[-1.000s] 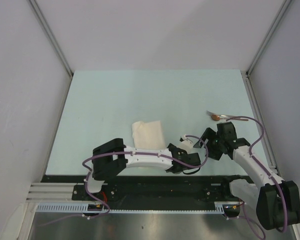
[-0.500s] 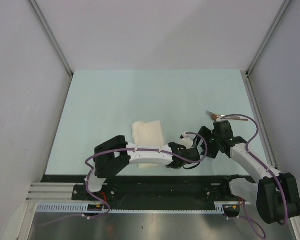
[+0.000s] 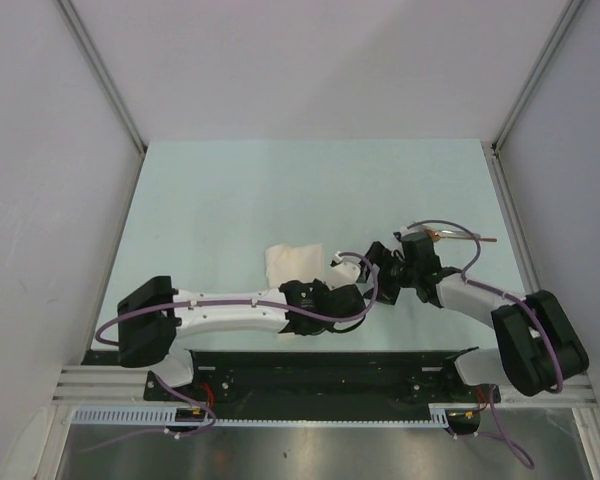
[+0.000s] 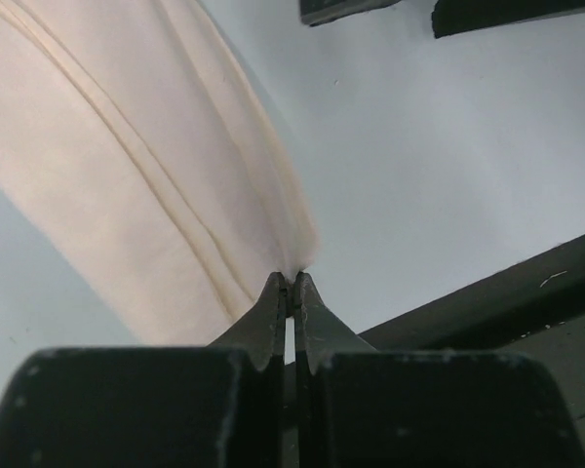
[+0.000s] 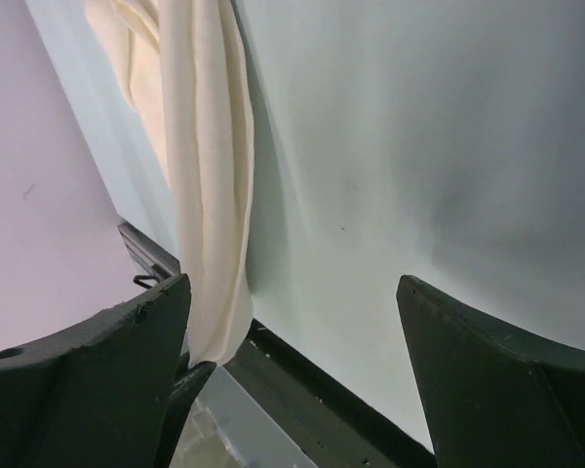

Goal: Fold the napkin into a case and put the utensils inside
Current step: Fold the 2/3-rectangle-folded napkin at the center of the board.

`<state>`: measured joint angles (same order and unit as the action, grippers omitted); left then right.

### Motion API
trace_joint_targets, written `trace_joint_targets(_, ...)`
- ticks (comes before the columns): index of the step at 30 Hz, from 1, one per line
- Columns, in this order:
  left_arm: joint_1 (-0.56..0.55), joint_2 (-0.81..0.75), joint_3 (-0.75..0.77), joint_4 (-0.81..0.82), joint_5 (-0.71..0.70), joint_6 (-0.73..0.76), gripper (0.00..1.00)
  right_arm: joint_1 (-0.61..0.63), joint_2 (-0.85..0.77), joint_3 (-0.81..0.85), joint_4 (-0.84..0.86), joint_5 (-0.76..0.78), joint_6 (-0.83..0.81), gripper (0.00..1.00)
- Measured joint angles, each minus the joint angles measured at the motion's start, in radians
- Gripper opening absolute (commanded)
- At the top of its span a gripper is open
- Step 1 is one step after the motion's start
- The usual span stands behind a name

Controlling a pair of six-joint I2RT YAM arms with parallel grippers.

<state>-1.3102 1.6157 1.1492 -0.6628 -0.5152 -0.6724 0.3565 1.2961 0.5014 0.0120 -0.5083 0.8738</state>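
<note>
The cream napkin (image 3: 292,262) lies folded in layers near the table's front middle, and no separate case shows. My left gripper (image 3: 318,296) is shut on its near right corner. In the left wrist view the closed tips (image 4: 291,285) pinch the cloth (image 4: 127,166) into a peak. My right gripper (image 3: 378,268) stands open just right of the napkin. Its wide-apart fingers (image 5: 507,380) frame bare table, with the napkin's edge (image 5: 210,195) beside the left finger. The spoon (image 3: 485,239) lies behind the right arm, partly hidden by its cable.
The table's black front edge (image 5: 351,390) runs close under the pinched corner. Grey walls and metal rails (image 3: 515,230) enclose the pale green table (image 3: 280,190) on three sides. Both forearms cross the front strip of the table.
My left gripper has closed on the napkin's corner, and its arm has stretched out low along the front. The right arm swung left, from beside the spoon towards the napkin, staying open.
</note>
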Motion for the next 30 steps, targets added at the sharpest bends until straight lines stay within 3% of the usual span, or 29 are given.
trace_joint_targets(12, 0.001, -0.046, -0.076, 0.021, 0.023, -0.008, 0.00, 0.202, 0.323, 0.174, 0.197, 0.016, 0.096, 0.88)
trace_joint_targets(18, 0.002, -0.095, -0.079, 0.022, 0.022, -0.008, 0.00, 0.223, 0.409, 0.208, 0.267, 0.013, 0.109, 0.77)
trace_joint_targets(24, 0.004, -0.113, -0.103, 0.024, 0.023, -0.008, 0.00, 0.209, 0.507, 0.275, 0.332, 0.013, 0.101, 0.57)
trace_joint_targets(30, 0.008, -0.142, -0.124, 0.042, 0.034, -0.006, 0.00, 0.187, 0.562, 0.288, 0.383, 0.031, 0.093, 0.24)
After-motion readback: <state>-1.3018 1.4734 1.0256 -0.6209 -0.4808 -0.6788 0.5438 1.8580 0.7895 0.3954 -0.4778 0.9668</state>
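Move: The stretch of the napkin's right edge to take lies about 6 cm ahead of the right gripper, 10 cm to its left and 4 cm below. The near right corner, held in the left gripper, is roughly 6 cm back and 7 cm left of the right one, at about its height; the far right corner is some 11 cm ahead, 12 cm left and 6 cm below. From the left gripper that stretch of edge lies about 12 cm ahead, 3 cm left and slightly lower. Sweep the open right gripper some 10 cm left towards the napkin's right edge, then forward along it about 5 cm while sinking nearly 4 cm in all, and bring the fingers together from wide to about a third open around the cloth. Keep the near corner pinched in the left gripper, easing it 2 cm left; let it dip slightly, then lift back. ##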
